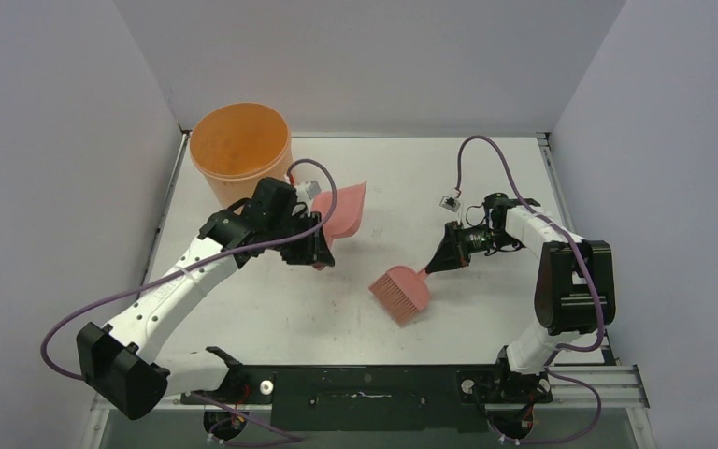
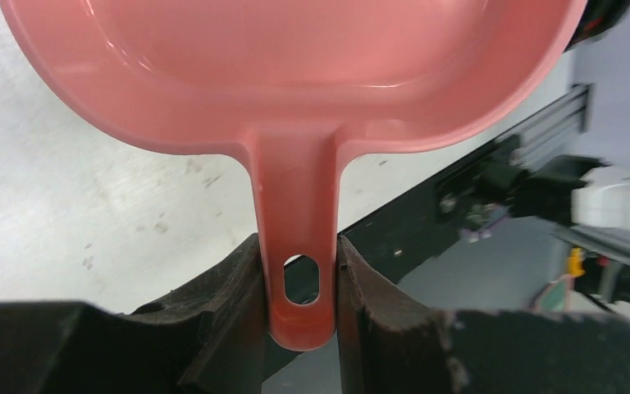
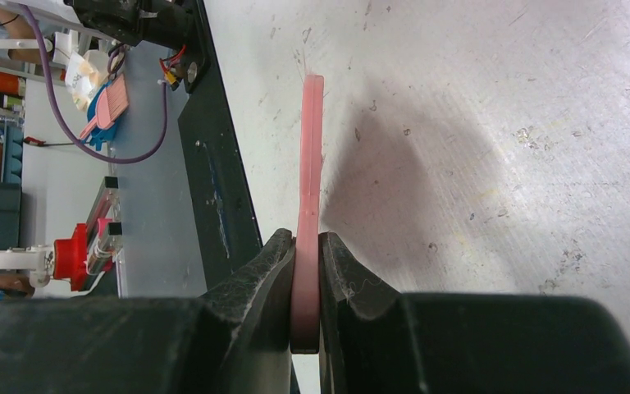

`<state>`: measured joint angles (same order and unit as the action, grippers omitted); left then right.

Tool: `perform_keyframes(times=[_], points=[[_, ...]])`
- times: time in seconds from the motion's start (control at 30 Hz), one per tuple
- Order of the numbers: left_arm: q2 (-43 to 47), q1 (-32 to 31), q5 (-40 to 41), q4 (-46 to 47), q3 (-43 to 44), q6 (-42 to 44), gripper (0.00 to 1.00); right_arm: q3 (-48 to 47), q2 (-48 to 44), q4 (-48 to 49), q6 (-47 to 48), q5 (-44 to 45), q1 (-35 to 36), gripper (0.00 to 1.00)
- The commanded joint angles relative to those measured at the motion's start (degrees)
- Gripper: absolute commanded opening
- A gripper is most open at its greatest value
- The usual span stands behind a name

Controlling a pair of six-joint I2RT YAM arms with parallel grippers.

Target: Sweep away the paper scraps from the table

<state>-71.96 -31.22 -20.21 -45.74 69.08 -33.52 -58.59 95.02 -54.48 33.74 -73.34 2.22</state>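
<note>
No paper scraps show in any view. My left gripper [image 1: 320,249] is shut on the handle of a pink dustpan [image 1: 344,210], held tilted just right of the bucket. In the left wrist view the handle [image 2: 299,271] is pinched between both fingers and the dustpan's tray [image 2: 295,66] looks empty. My right gripper [image 1: 437,261] is shut on the handle of a pink hand brush [image 1: 400,293], whose bristles hang above the white table [image 1: 271,313] near its middle. The right wrist view shows the brush handle [image 3: 312,164] edge-on, clamped at my gripper [image 3: 306,240].
A tall orange bucket [image 1: 240,150] stands at the table's back left corner. Grey walls close in three sides. A black metal frame [image 1: 365,383] runs along the near edge. A purple cable [image 1: 472,150] loops above the right arm.
</note>
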Motion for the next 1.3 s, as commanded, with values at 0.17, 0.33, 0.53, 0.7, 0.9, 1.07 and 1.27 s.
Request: perform_keyframes(times=[0.17,0.33,0.53,0.7,0.9,1.07,1.27], points=[[1.65,-9.37,18.7,-11.51,-11.03,4.43,0.0,-0.03,-3.52,0.85,0.42,-2.3,-1.23,0.05],[-1.27,-12.8,23.95,-11.07,-12.8,3.21,0.0,0.05,-3.48,1.12,0.12,-2.25,-1.66,0.05],[-5.84,-15.0,25.1,-8.0,-13.41,2.72,0.0,0.44,-3.86,1.54,-0.39,-2.32,-2.07,0.05],[-9.89,-16.13,25.72,-6.77,-13.44,2.58,0.0,0.8,-4.49,2.0,-0.9,-2.6,-4.1,0.05],[-10.84,-17.69,26.44,-7.09,-13.37,2.19,0.0,1.38,-6.65,3.22,-2.13,-2.63,-5.65,0.05],[-6.08,-18.05,32.8,-9.74,-13.0,-0.93,0.0,3.25,-9.92,8.04,-7.49,-1.24,-6.57,0.05],[8.53,-14.57,41.57,-10.77,-15.34,-6.18,0.0,3.32,-11.26,14.89,-15.64,7.08,-2.93,0.05]])
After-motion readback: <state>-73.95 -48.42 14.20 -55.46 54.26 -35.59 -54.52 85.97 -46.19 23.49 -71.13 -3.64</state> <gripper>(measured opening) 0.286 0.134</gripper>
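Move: The left gripper holds the emptied dustpan; its goal is the bare table about 7 cm back, 6 cm to its left and some 20 cm below. The orange bin stands roughly 29 cm ahead and 18 cm to the left, its middle 8 cm lower; the brush head is about 17 cm right, 1 cm back and 13 cm below. From the right gripper, that bare spot lies 8 cm back, 26 cm left and 12 cm below. Bring the left gripper down about 16 cm towards the bare table, also back and to the left, away from the bin, rolling some 40 degrees until its fingers point down and keeping the dustpan handle pinched; then lift it about 3 cm, easing left and forward. Let the right gripper, still holding the brush, drift a little right and up, turning slightly clockwise. ##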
